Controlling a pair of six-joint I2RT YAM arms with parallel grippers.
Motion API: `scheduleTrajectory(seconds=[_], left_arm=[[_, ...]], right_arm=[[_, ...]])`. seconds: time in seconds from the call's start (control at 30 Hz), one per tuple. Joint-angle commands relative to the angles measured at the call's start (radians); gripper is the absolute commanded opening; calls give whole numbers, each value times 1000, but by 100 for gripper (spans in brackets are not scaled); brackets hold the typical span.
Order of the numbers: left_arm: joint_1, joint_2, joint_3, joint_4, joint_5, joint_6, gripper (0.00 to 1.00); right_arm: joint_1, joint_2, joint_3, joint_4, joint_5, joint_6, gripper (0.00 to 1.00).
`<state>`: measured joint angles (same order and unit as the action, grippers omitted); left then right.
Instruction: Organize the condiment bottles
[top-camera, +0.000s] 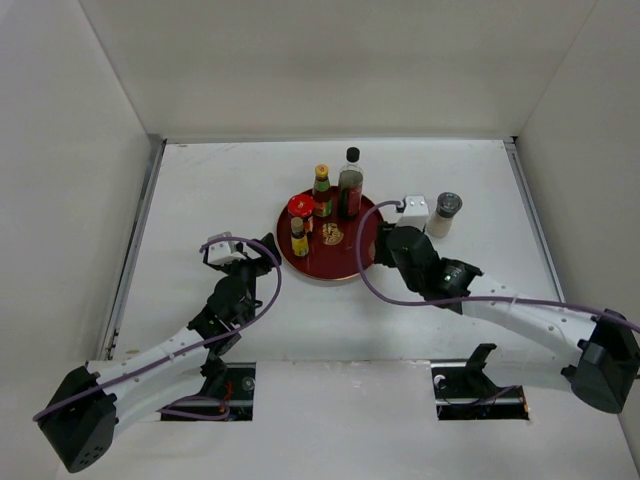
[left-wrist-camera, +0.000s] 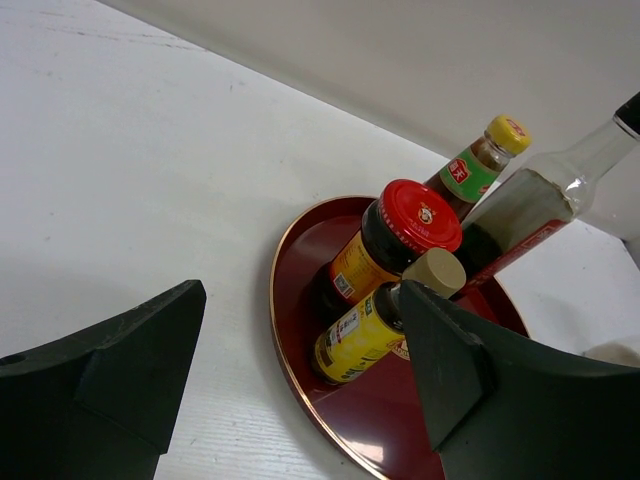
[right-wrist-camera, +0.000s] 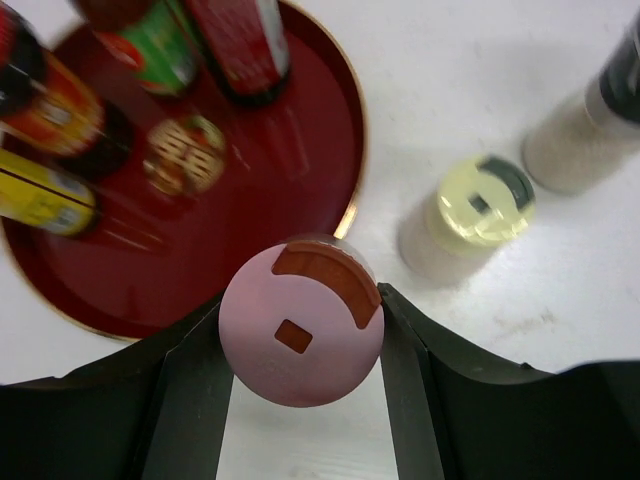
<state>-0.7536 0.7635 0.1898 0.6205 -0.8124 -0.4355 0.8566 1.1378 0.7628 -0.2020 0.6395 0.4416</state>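
Four condiment bottles stand on the round red tray (top-camera: 346, 264): a tall dark-sauce bottle (top-camera: 350, 186), a green-labelled yellow-capped one (top-camera: 322, 192), a red-lidded jar (top-camera: 300, 208) and a small yellow-labelled bottle (top-camera: 299, 238). My right gripper (right-wrist-camera: 300, 352) is just off the tray's right rim. Its fingers press both sides of a pink-topped shaker (right-wrist-camera: 300, 335). A pale-topped shaker (right-wrist-camera: 482, 203) and a grey-topped shaker (top-camera: 445, 213) stand on the table to its right. My left gripper (left-wrist-camera: 300, 385) stands open at the tray's left edge, with nothing between its fingers.
White walls close in the table on the left, back and right. The left wrist view shows the red-lidded jar (left-wrist-camera: 408, 222) and the yellow-labelled bottle (left-wrist-camera: 362, 338) close in front of the right finger.
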Motion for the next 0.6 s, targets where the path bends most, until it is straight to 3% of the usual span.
scheduleTrajectory(seconds=[0.0, 0.27, 0.57], left_arm=[[7, 6, 3, 53, 9, -12, 78], [9, 0, -3, 48, 10, -12, 78], [1, -3, -4, 53, 10, -12, 78]], right_arm=[[26, 45, 102, 125, -20, -60, 44], [35, 397, 279, 397, -87, -129, 45], [2, 637, 408, 475, -113, -152, 49]])
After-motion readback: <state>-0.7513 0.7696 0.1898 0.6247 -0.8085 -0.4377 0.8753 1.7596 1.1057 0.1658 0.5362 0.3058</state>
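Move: The right gripper still holds the pink-capped bottle clear of the table. The bare middle of the red tray lies about 11 cm ahead, 12 cm to the left and 11 cm below. From this gripper, the yellow-labelled bottle stands 7 ahead and 19 left, the red-lidded jar 13 ahead and 18 left, the sauce bottle 17 ahead and 14 left, and the dark bottle 17 ahead and 8 left. From the left gripper, the tray's middle is some 11 cm ahead, 17 right and 13 below. Carry the pink-capped bottle in over the red tray with the right gripper, about 13 cm left and 9 cm forward, into the gap between the yellow-labelled bottle, the jar and the two tall bottles. Rise some 3 cm first, then sink about 7 cm while slowing; turn the hand slightly counter-clockwise and keep the grip shut on the bottle. ##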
